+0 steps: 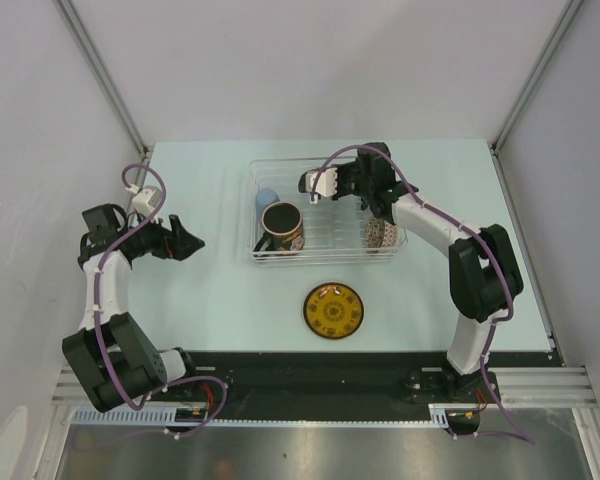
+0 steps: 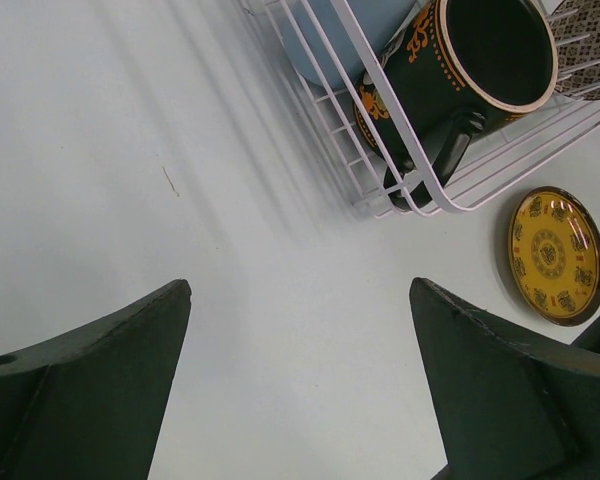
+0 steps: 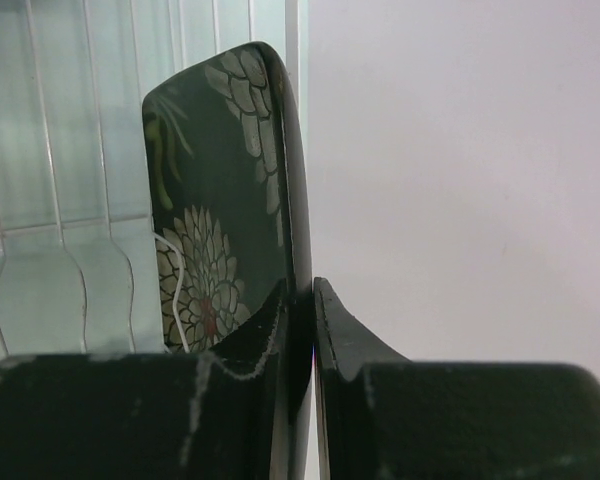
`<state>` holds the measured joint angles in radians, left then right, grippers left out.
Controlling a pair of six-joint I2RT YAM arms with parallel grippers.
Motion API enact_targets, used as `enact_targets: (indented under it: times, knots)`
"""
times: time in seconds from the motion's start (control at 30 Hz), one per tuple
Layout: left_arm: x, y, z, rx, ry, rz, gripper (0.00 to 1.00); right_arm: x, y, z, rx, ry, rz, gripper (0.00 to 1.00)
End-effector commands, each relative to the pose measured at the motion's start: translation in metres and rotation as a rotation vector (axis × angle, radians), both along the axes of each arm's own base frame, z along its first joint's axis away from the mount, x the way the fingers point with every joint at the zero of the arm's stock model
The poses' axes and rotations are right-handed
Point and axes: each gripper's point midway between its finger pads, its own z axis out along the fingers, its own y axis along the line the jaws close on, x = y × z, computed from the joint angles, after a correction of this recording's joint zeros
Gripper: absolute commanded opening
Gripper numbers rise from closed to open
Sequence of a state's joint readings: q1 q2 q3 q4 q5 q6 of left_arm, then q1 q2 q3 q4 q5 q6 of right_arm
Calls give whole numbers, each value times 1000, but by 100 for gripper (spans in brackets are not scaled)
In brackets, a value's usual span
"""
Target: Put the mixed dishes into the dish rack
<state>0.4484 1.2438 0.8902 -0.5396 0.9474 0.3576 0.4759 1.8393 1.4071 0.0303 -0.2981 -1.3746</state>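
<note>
The clear dish rack (image 1: 325, 252) stands at the table's middle. In it are the dark floral mug (image 1: 281, 228), the pale blue cup (image 1: 267, 198) and a brownish patterned bowl (image 1: 382, 235). My right gripper (image 1: 358, 190) hangs over the rack's far right part. In the right wrist view it (image 3: 302, 290) is shut on the edge of the black square floral plate (image 3: 225, 190), held upright over the rack's ribs (image 3: 60, 200). The yellow saucer (image 1: 333, 310) lies on the table in front of the rack. My left gripper (image 1: 190, 243) is open and empty, left of the rack. The blue patterned bowl is not in view.
The left wrist view shows my open left gripper (image 2: 300, 285) above bare table, with the rack's corner (image 2: 420, 205), the mug (image 2: 460, 80) and the saucer (image 2: 557, 255) ahead. Grey walls with metal posts close in the table's sides and back.
</note>
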Motion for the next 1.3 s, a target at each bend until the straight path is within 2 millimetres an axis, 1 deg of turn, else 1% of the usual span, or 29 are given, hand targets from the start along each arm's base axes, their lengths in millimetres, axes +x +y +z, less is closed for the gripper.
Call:
enact_targets:
  times: [0.0, 0.03, 0.07, 0.13, 0.23, 0.27, 0.37, 0.43, 0.57, 0.63, 0.73, 0.8, 0.9, 0.93, 1.0, 1.03, 1.07, 1.13, 1.17, 1.2, 1.27]
  knots:
    - [2, -1, 5, -8, -27, -8, 96, -1, -22, 42, 117, -25, -82, 1]
    - [2, -1, 6, -7, -28, -8, 96, -2, -22, 41, 132, -8, -92, 7]
    - [2, -1, 7, -6, -30, -8, 96, -3, -24, 38, 136, 4, -98, 17]
    - [2, -1, 8, -7, -32, -9, 96, -6, -22, 35, 143, 23, -95, 18]
    - [3, 0, 10, -3, -38, -10, 96, -6, -25, 26, 144, 52, -116, 32]
    - [3, 0, 10, -2, -38, -9, 96, -6, -24, 23, 139, 61, -122, 99]
    - [3, 0, 12, 2, -40, -9, 96, -6, -25, 15, 136, 77, -137, 100]
    - [3, 0, 13, 0, -39, -10, 96, -6, -26, 17, 153, 84, -153, 100]
    - [3, 0, 13, -1, -40, -9, 96, -11, -21, 24, 168, 74, -151, 100]
    - [3, -1, 14, -1, -42, -12, 96, -13, -22, 29, 173, 71, -156, 100]
    - [3, -1, 16, 2, -48, -13, 96, -19, -20, 32, 167, 79, -151, 100]
    - [3, -1, 17, 0, -50, -13, 96, -20, -20, 31, 165, 81, -153, 100]
    - [4, -1, 19, -6, -56, -16, 96, -14, -21, 32, 164, 53, -178, 100]
    - [3, -2, 19, -8, -53, -16, 96, -9, -20, 37, 187, 31, -189, 100]
    - [3, -2, 20, -4, -58, -15, 96, -3, -17, 37, 212, 11, -227, 100]
    - [3, -2, 20, -3, -59, -16, 96, 2, -15, 44, 249, -16, -242, 100]
    - [3, -1, 21, 3, -62, -15, 96, 7, -17, 35, 241, -17, -277, 100]
    - [3, -1, 20, 3, -60, -17, 96, 11, -14, 34, 253, -37, -318, 100]
    - [3, -1, 20, 3, -58, -17, 96, 14, -16, 25, 263, -22, -354, 100]
    - [3, -1, 19, 1, -54, -17, 96, 15, -14, 26, 286, -28, -376, 100]
    - [4, -1, 19, 0, -53, -17, 96, 17, -14, 20, 314, -16, -418, 100]
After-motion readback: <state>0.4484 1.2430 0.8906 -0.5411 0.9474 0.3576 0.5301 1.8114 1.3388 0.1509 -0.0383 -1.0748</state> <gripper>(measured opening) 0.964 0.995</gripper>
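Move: The black square plate is already pinched by its upper edge in the right hand and stands low in the dish rack, its middle about 1 cm ahead, 3 cm left and 7 cm below that hand. The mug stands some 11 cm back and 9 cm left of the hand, the blue plate roughly 6 cm back and 9 cm right, both about 10 cm lower. From the idle left hand the black plate lies about 16 cm ahead, 28 cm right and 5 cm below. Rightward some 2 cm, sinking about as much and easing slightly back, the right hand opens its fingers from the plate's edge to full width early on this path. It hovers briefly with the black plate between the open fingers, then comes up about 2 cm and forward a little over 1 cm, turning clockwise for roughly 15 degrees overall while its left side rises about 10. ##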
